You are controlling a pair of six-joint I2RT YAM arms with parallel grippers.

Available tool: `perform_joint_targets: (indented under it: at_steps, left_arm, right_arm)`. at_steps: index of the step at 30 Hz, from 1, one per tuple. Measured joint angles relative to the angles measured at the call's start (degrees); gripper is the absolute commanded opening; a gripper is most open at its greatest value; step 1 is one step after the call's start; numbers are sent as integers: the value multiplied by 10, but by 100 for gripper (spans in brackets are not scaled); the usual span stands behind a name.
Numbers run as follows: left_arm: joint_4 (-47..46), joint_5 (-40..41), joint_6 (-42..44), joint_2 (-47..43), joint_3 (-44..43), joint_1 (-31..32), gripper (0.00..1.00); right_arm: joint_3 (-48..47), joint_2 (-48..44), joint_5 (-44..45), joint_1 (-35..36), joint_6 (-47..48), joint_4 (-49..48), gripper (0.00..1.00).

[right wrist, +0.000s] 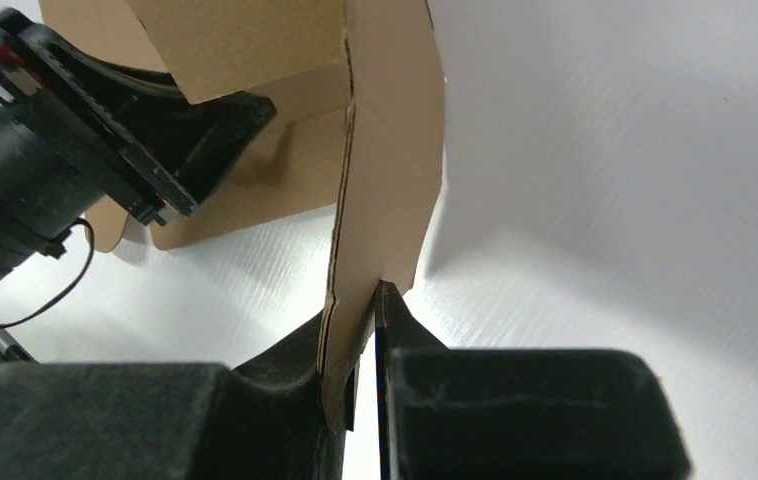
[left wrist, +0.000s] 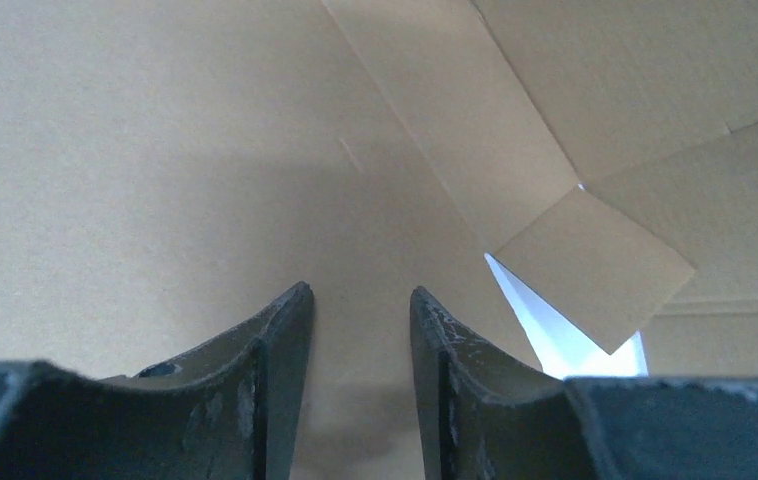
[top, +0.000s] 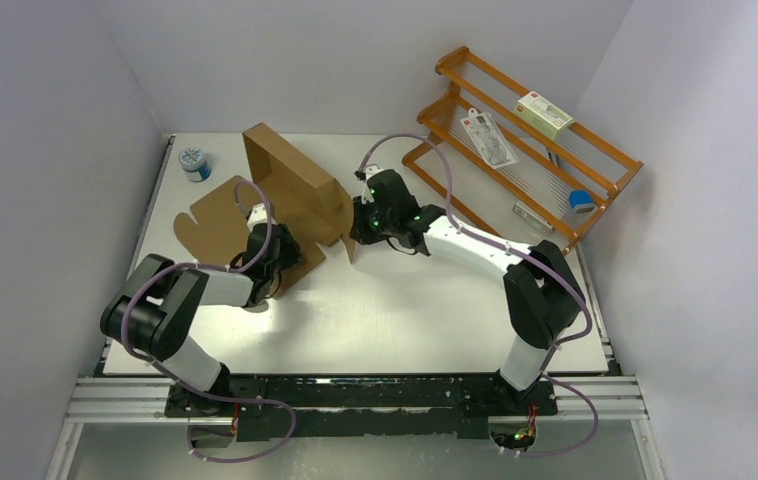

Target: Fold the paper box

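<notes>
The paper box [top: 290, 185] is a brown cardboard sheet, partly raised, with one panel standing on edge and a notched flap [top: 205, 225] lying flat to the left. My right gripper [top: 358, 228] is shut on a narrow side flap [right wrist: 390, 160] at the sheet's right end; the flap runs down between its jaws [right wrist: 360, 305]. My left gripper [top: 277, 255] is low over the flat part of the sheet, in front of the standing panel. In the left wrist view its fingers [left wrist: 285, 335] stand apart with bare cardboard [left wrist: 155, 150] just beyond them and nothing between them.
A wooden rack [top: 555, 185] stands at the back right, holding a white carton with a red label [top: 543, 113], a flat packet [top: 490, 138] and a small blue item [top: 582, 200]. A small round tin [top: 195, 162] sits at the back left. White table [top: 405, 320].
</notes>
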State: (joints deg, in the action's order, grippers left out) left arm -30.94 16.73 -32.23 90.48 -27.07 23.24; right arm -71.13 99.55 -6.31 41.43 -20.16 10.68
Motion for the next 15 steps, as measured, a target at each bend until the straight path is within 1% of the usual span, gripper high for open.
perform_joint_targets:
  at_steps: [4,6,12,15]
  left_arm:
    - [-47,-50,-23,15,10,4,44]
    - [-67,-66,-34,20,15,17,44]
    - [-73,-91,-63,21,16,92,45]
    - [-71,-115,-77,20,16,125,45]
  right_arm:
    - [0,-11,14,-1,0,6,13]
    - [0,-16,26,-2,0,10,13]
    - [-1,-23,70,-16,0,9,12]
    - [5,-24,77,-27,-3,-1,12]
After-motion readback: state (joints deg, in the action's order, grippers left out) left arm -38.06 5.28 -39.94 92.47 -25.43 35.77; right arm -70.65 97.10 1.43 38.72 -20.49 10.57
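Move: The left hand is low over the paper box's flat panel, whose middle lies about 6 cm to its left, level with it and some 2 cm below; the upright wall stands roughly 14 cm ahead and 4 cm right, 5 cm higher. The right hand already pinches the end flap, its middle about 2 cm ahead and 2 cm left; from there the wall is some 13 cm ahead and 11 cm left, a few centimetres lower. Left hand drags the flat panel about 11 cm right, curving back; right, pinching the flap, draws right and forward. ##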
